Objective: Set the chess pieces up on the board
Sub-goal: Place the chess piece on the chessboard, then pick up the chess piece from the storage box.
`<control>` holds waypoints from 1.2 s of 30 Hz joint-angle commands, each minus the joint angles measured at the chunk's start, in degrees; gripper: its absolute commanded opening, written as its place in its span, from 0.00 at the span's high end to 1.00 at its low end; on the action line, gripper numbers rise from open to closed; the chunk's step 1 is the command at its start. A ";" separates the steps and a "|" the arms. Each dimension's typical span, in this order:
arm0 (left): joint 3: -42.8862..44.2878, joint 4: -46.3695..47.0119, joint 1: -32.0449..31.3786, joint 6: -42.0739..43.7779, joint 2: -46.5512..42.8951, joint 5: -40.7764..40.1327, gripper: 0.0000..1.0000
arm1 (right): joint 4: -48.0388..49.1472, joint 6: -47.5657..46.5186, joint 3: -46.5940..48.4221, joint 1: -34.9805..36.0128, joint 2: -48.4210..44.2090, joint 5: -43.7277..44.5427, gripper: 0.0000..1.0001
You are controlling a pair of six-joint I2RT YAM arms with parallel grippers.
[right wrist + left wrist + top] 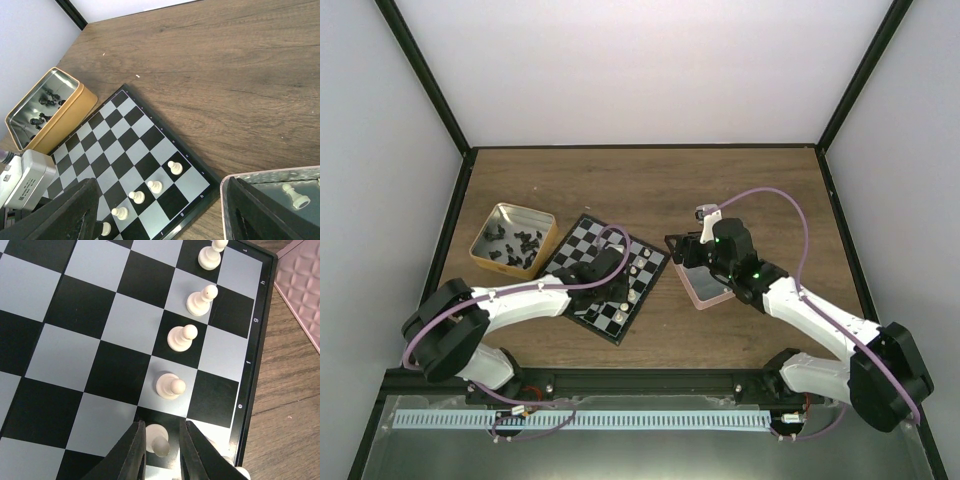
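The board (582, 262) lies left of centre, turned at an angle. In the left wrist view a row of cream-white pawns (181, 336) runs along the second column in from its right rim (255, 355). My left gripper (162, 450) is low over the near end of that row. Its jaws stand slightly apart around one white pawn (160, 441) that stands on a black square, with a gap at the right finger. My right gripper (165, 215) hangs wide open and empty above the board's corner (202, 192) and the pink tray (270, 175). The same pawns (154, 186) show below it.
A gold tin (513, 237) with several black pieces stands left of the board. The pink tray (705, 290) lies just right of the board and holds a white piece (295, 196). Bare wooden table (650, 185) extends behind.
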 commanded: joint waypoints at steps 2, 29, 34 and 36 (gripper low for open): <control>0.28 -0.59 -0.20 -0.02 0.31 -0.05 0.79 | 0.33 0.01 0.10 -0.34 -0.41 1.44 0.28; -0.69 -7.63 -0.10 -2.77 -32.65 -16.60 0.54 | -10.74 -0.16 9.12 -10.20 21.37 6.53 0.68; -0.69 -7.22 -0.01 -2.11 -32.67 -15.78 0.53 | -8.71 -4.47 10.08 -10.21 24.74 6.23 0.65; -0.58 -7.02 0.03 -1.61 -32.80 -15.99 0.53 | -8.38 -5.55 10.84 -10.15 26.73 4.97 0.66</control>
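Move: The pawn just set on its square stands between the left hand's slightly opened fingers, its middle about 1 cm below the hand point; the next pawn of the row is 2 cm farther forward and 1 cm right. From the right hand, the lying chess piece in the pink box is about 6 cm ahead, 6 cm right and 15 cm down; a second piece lies roughly 8 cm ahead and 10 cm right, at the same depth. The left fingers, already eased open around the placed pawn, lift clear of it and open wider as the hand climbs some 16 cm, drifts left and tilts its fingers up and outward. The right hand sinks about 12 cm towards the lying piece in the pink box, going right first, then forward, tipping steeper and narrowing its fingers to about half their starting gap, not yet touching. ##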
